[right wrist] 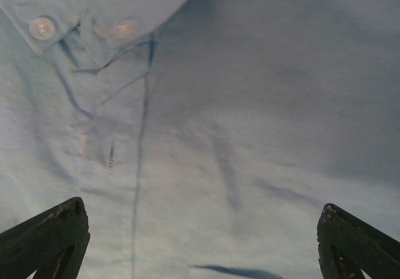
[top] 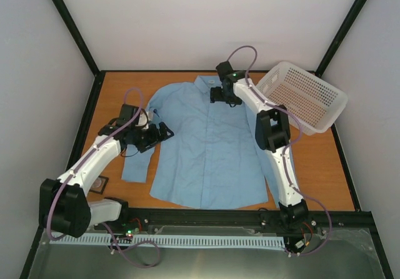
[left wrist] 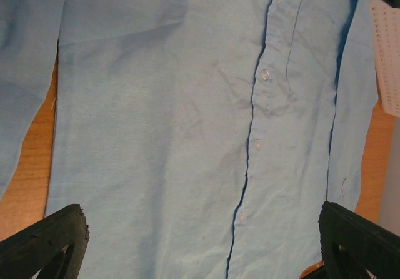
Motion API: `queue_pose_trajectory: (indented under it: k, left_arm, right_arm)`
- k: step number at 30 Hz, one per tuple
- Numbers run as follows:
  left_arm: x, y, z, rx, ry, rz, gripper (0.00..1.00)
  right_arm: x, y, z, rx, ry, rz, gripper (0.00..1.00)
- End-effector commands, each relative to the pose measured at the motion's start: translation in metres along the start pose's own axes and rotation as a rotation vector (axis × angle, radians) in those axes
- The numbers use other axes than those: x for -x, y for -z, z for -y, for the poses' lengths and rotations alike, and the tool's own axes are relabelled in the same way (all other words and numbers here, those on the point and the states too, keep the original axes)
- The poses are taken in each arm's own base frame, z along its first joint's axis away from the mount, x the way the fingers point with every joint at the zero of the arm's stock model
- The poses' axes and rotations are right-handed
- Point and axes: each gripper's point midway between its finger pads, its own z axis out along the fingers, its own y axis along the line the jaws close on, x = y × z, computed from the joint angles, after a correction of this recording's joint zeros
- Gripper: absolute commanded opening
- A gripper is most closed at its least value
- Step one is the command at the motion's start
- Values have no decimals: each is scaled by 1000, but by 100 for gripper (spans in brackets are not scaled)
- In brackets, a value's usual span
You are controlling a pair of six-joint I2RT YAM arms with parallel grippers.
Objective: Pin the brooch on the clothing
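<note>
The clothing point(top: 206, 141), a light blue button-up shirt, lies spread flat on the wooden table with its collar at the far side. My left gripper point(top: 164, 132) hovers open over the shirt's left edge beside the sleeve; in the left wrist view point(left wrist: 201, 209) its wide-apart fingers frame the button placket point(left wrist: 250, 147). My right gripper point(top: 225, 96) hangs open just below the collar; its wrist view point(right wrist: 201, 205) shows collar buttons point(right wrist: 42, 27) and bare cloth between the jaws. A small tan round thing, apparently the brooch point(top: 99, 182), rests in a black square tray at the near left.
A white perforated basket point(top: 306, 94) sits tilted at the far right, next to the right arm's elbow. The small black tray point(top: 93, 189) lies beside the left arm's base. Black frame rails edge the orange table point(top: 319, 166).
</note>
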Motion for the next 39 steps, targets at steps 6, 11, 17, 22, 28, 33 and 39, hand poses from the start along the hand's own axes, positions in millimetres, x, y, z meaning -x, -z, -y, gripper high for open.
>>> queue_pose_trajectory:
  k: [6,11,17,22,28,33,39]
  left_arm:
    - [-1,14,0,10,-12,37,100]
    - [1,20,1,14,-9,61,100]
    - [4,27,5,11,-4,81,100]
    - [10,26,10,-5,5,92,100]
    - [19,13,21,-75,6,80,100]
    - [38,-4,33,-118,-4,71,100]
    - [62,-41,30,-103,24,27,100]
  right_arm:
    - [-28,-33,-61,58,55,-62,97]
    - [-45,-50,-105,158,48,-96,96]
    - [-52,-54,-160,305,38,-86,100]
    - [-15,-12,-203,481,2,27,100]
    - [38,81,-178,475,70,200,100]
    - [40,105,-92,98,216,257,100]
    - [51,100,-9,-273,249,282,95]
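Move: The right hand hovers some 4 cm above the shirt's upper chest, with the collar about 7 cm ahead and 4 cm left. The button line runs roughly 3 cm to its left; the basket stands some 33 cm to its right, about level with it. From the left hand the chest spot is about 21 cm ahead, 20 cm right and 11 cm down. The open right hand sinks 4 cm, sweeps 19 cm left dragging the shirt, then lifts off back right. ##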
